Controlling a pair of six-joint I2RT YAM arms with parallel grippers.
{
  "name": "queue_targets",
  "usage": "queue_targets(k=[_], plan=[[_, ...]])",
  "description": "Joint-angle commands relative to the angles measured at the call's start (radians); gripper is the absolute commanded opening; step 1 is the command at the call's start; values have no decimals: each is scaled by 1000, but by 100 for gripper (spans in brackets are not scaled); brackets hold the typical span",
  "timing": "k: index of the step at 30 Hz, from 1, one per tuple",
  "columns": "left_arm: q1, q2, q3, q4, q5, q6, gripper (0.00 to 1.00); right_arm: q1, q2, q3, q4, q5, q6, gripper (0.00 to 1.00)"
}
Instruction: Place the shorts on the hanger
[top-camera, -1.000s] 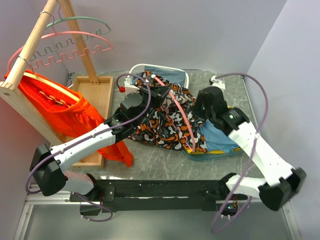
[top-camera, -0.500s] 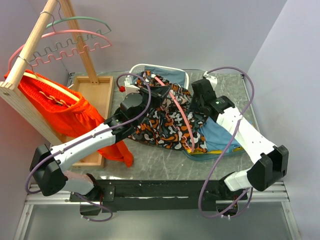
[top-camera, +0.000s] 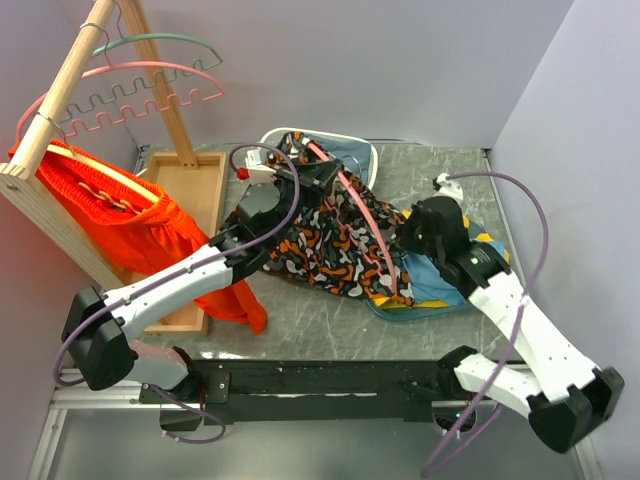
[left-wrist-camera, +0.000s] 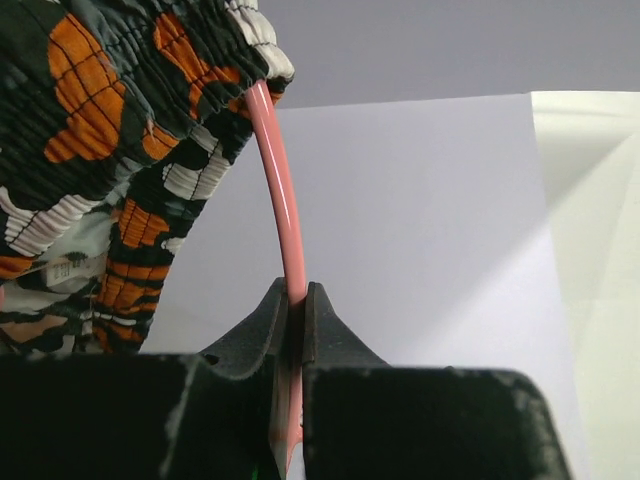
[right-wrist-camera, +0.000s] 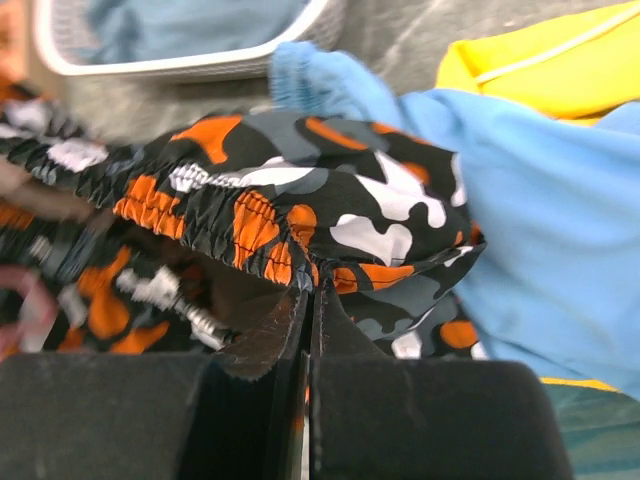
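The shorts (top-camera: 320, 250), black with orange, white and grey blobs, hang above the table's middle, draped over the thin pink hanger (top-camera: 368, 213). My left gripper (top-camera: 322, 182) is shut on the hanger's rod (left-wrist-camera: 284, 190) behind the shorts, with the elastic waistband (left-wrist-camera: 120, 110) hanging over the rod just above the jaws (left-wrist-camera: 295, 292). At the shorts' right end my right gripper (top-camera: 410, 238) is shut on a fold of the waistband (right-wrist-camera: 300, 215), its fingertips (right-wrist-camera: 312, 288) pinching the patterned fabric. The hanger's hook shows just right of the left gripper.
Light blue (right-wrist-camera: 545, 230) and yellow (right-wrist-camera: 540, 50) clothes lie under and right of the shorts. A white basket (top-camera: 368, 152) stands behind. At left, a wooden rack (top-camera: 60, 90) carries an orange garment (top-camera: 130, 225), a green hanger (top-camera: 160, 40) and pink hangers; its tray base (top-camera: 190, 190) sits on the table.
The right gripper has come down from behind the shorts to their right end and closed on the waistband. The left gripper, still holding the hanger, has shifted slightly toward the back.
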Motion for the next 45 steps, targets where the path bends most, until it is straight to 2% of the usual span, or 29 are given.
queue_targets(k=[1,12,21,33,45], plan=[[12,16,85,185,1,-23,1,4,-79,-46,53,-82,22,0],[14,48,139,235,11,-19,1,26,-113,-82,73,-144,10,0],[64,99,157,337,47,-20,1,29,-185,-46,-17,-158,21,0],[109,94,217,320,-11,70,1,30,-271,-37,-114,-124,50,0],[156,97,183,353,-55,156,1,27,-313,-2,-198,-76,90,0]])
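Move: My right fingers already pinch the shorts' waistband; the hanger's free near end lies about 10 cm back from them, 3 cm to the left and slightly above. The light blue clothing is some 9 cm to the right, 3 cm back and 15 cm down; the white basket is about 17 cm left and 16 cm ahead, low. My left hand, gripping the hanger, has that pinched waistband edge about 14 cm right, 7 cm back and 15 cm below. Keeping the waistband pinched, I draw my right hand back about 5 cm and raise it nearly 4, swaying briefly left, towards the hanger's near end. My left hand keeps its grip on the hanger and lifts it about 6 cm, fingers tipping up some 10 degrees and rolling so the right side rises, bringing the free end towards the right hand. ##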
